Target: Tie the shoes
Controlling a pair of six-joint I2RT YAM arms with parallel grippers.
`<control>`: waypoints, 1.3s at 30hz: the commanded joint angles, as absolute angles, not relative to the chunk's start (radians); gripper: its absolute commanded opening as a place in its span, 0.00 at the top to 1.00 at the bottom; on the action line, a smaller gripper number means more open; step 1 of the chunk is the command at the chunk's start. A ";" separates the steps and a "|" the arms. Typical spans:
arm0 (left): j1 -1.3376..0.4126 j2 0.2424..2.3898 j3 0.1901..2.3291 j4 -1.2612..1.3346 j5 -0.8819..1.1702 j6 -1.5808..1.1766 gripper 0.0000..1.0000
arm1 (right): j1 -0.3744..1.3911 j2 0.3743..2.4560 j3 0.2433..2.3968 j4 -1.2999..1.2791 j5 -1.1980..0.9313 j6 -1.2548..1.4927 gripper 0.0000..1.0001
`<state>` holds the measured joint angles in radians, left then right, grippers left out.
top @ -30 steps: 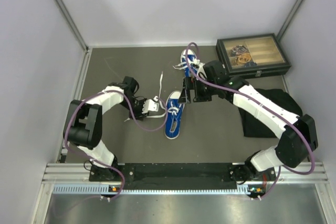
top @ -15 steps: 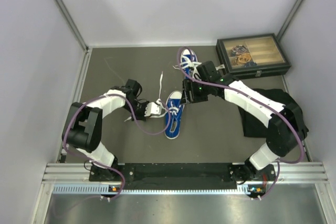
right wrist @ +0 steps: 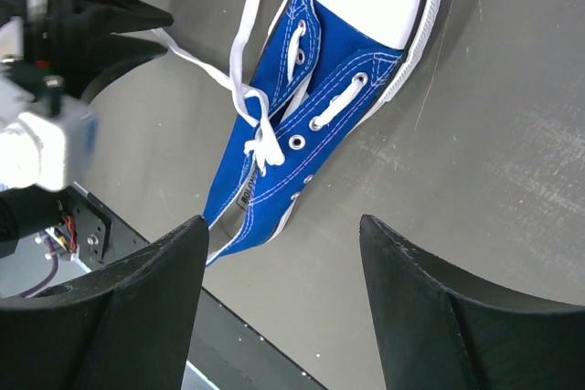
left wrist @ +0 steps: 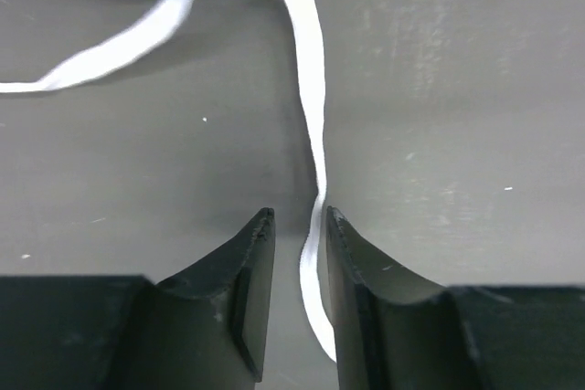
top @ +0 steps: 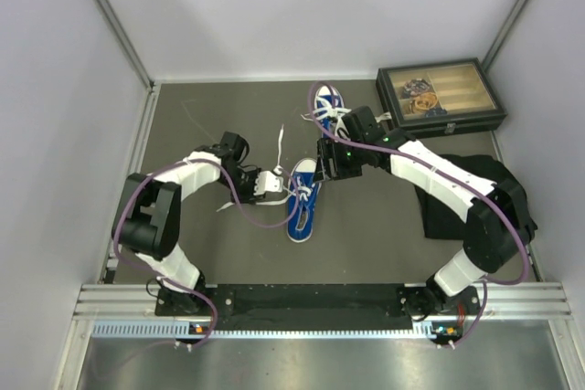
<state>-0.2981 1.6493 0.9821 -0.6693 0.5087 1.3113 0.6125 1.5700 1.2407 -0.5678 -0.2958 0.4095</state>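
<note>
One blue sneaker lies mid-table, white toe cap pointing away from the arm bases, its laces loose. The second sneaker lies farther back, partly hidden by the right arm. My left gripper is just left of the near sneaker. In the left wrist view its jaws stand narrowly apart with a white lace running between them, against the right finger. My right gripper hovers by the near sneaker's toe. It is partly open and empty, looking down on that sneaker.
A dark glass-lidded box stands at the back right. A black cloth lies under the right arm. A loose lace end trails behind the near sneaker. White walls close in the table on three sides.
My left gripper has barely moved beside the near sneaker, around a lace. My right arm came down slightly over the sneaker's toe.
</note>
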 commanded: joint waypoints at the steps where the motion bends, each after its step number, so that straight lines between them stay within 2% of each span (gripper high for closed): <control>1: -0.299 1.686 0.993 -0.653 0.468 1.388 0.69 | 0.606 1.555 1.278 -0.542 -0.298 0.388 0.33; 3: -0.299 1.692 0.980 -0.652 0.449 1.411 0.74 | 0.606 1.560 1.278 -0.540 -0.301 0.387 0.33; 4: -0.299 1.690 0.976 -0.655 0.446 1.416 0.84 | 0.607 1.563 1.282 -0.537 -0.302 0.388 0.33; 7: -0.299 1.678 0.988 -0.690 0.489 1.410 1.00 | 0.607 1.581 1.293 -0.529 -0.319 0.385 0.34; 12: -0.317 1.595 1.029 -0.735 0.688 1.290 1.00 | 0.607 1.621 1.307 -0.488 -0.357 0.385 0.39; 14: -0.322 1.560 1.035 -0.710 0.750 1.183 1.00 | 0.609 1.646 1.313 -0.474 -0.376 0.387 0.43; 19: -0.337 1.505 0.999 -0.570 0.917 0.913 1.00 | 0.607 1.687 1.318 -0.427 -0.434 0.396 0.45; 23: -0.364 1.460 0.913 -0.282 0.927 0.610 1.00 | 0.607 1.729 1.330 -0.413 -0.462 0.406 0.49; 27: -0.380 1.444 0.830 -0.105 0.882 0.428 1.00 | 0.609 1.752 1.348 -0.414 -0.472 0.407 0.51; 39: -0.388 1.447 0.792 -0.031 0.847 0.308 1.00 | 0.621 1.802 1.368 -0.429 -0.474 0.382 0.54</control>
<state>-0.3817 1.4704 0.7929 -0.1070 0.8398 0.3672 0.6128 1.7779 1.3117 -0.4549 -0.4652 0.4023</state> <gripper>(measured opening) 0.009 0.468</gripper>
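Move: The near lace, running out to the left from the shoe's knot, lies straight beneath the left hand, about 1 cm below its parted fingertips. From the left hand the knot is some 12 cm to the right, 2 cm ahead and 4 cm higher; the other lace's middle is roughly 12 cm ahead and 5 cm right. From the right hand the near lace's grip spot is about 19 cm left, 4 cm back and 13 cm below, the knot 7 cm left, 2 cm back and 9 cm below. The left fingers dip about 1 cm, pinch the near lace short of its free end and keep it shut in, then lift and carry it right towards the knot, some 10 cm across and 7 cm higher, tipping up to point mostly rightward. The right hand drifts about 4 cm left and 3 cm down to meet it over the shoe, its fingers narrowing but still open. ##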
